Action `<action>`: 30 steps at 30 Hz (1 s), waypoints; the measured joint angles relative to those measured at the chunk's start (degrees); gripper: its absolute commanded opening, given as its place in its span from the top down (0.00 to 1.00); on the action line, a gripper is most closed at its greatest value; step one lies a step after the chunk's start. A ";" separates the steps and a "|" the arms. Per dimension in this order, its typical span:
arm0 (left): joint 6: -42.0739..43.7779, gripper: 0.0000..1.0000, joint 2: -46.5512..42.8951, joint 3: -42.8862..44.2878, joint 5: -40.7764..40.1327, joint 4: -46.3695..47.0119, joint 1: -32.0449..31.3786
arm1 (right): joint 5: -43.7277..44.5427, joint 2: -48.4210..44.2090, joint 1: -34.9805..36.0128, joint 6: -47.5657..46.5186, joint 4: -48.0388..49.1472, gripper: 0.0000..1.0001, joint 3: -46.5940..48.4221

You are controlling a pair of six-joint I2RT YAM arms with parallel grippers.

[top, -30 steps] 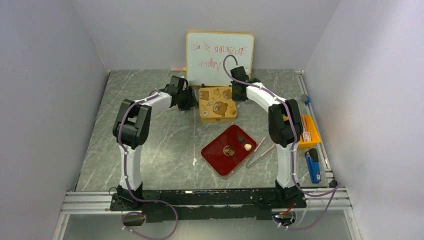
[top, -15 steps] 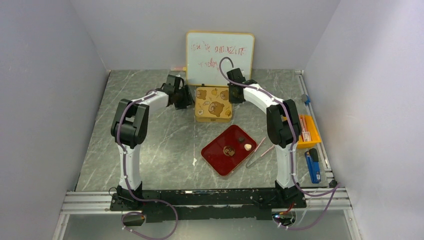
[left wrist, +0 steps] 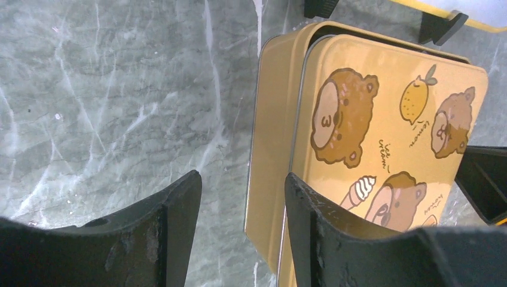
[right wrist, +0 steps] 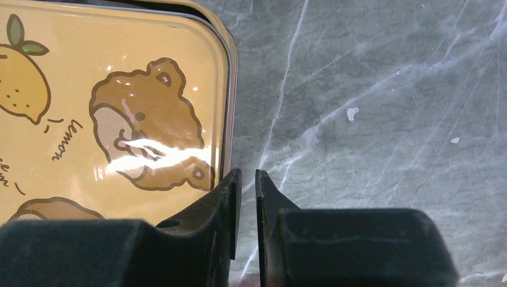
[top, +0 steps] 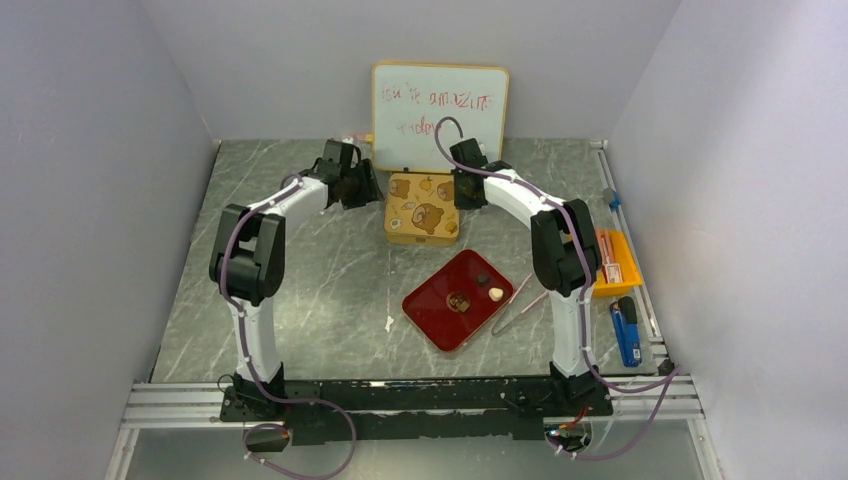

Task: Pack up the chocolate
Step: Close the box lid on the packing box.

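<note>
The chocolate is three small pieces on a red tray (top: 430, 322): a dark piece (top: 482, 278), a cream piece (top: 496, 294) and a brown piece (top: 459, 300). A yellow tin (top: 424, 208) printed with bears stands behind the tray, its lid (left wrist: 388, 107) sitting slightly askew on the base. My left gripper (top: 357, 187) is open at the tin's left side, and the tin's left wall (left wrist: 266, 149) shows in the gap of the left gripper (left wrist: 242, 179). My right gripper (top: 462, 190) is at the right side of the tin (right wrist: 119, 89). The right gripper (right wrist: 248, 176) holds only a slim gap with nothing in it.
A whiteboard (top: 440, 100) leans on the back wall just behind the tin. Pink tweezers (top: 520, 302) lie right of the tray. An orange box (top: 612, 262) and a blue lighter (top: 626, 330) sit by the right rail. Grey walls close in on both sides.
The tin has slid left and a little toward the back. Both grippers have moved left alongside it. Tray, chocolate and tweezers have not moved.
</note>
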 measured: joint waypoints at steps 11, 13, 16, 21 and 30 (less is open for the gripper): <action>1.18 0.42 -2.43 -1.05 -1.03 -0.55 1.14 | 0.00 0.00 -0.98 0.81 0.04 0.76 -0.04; 1.22 0.42 -2.43 -1.05 -1.14 -0.57 1.38 | 0.02 -0.02 -1.11 0.85 0.02 0.75 -0.11; 1.25 0.42 -2.43 -1.05 -1.25 -0.72 1.53 | 0.04 -0.04 -1.29 0.90 0.04 0.75 -0.17; 1.31 0.42 -2.71 -1.05 -1.55 -0.92 1.53 | 0.24 -0.07 -1.57 1.07 0.04 0.74 -0.20; 3.06 0.42 -6.86 -1.60 -1.92 -1.81 1.70 | 2.25 -3.15 -2.34 1.46 0.33 0.55 -1.53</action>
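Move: The closed packing box sits between the hands. Its middle is about 11 cm right of the left gripper, 2 cm back and 4 cm lower, and about 9 cm left of the right gripper, 2 cm back and 3 cm lower. From the right gripper, the whiteboard's foot is some 10 cm ahead and 6 cm left; the red tray lies about 27 cm back and 2 cm left. Back both grippers off the packing box. Ease the right one away from the box's right edge, rightwards about 2.5 cm, lifting 2 cm only at the end as its nearly shut fingers part to a little under half open. Raise the left one about 4 cm and draw it 2.5 cm left, away from the box, rising mostly late, with its fingers kept half open. ##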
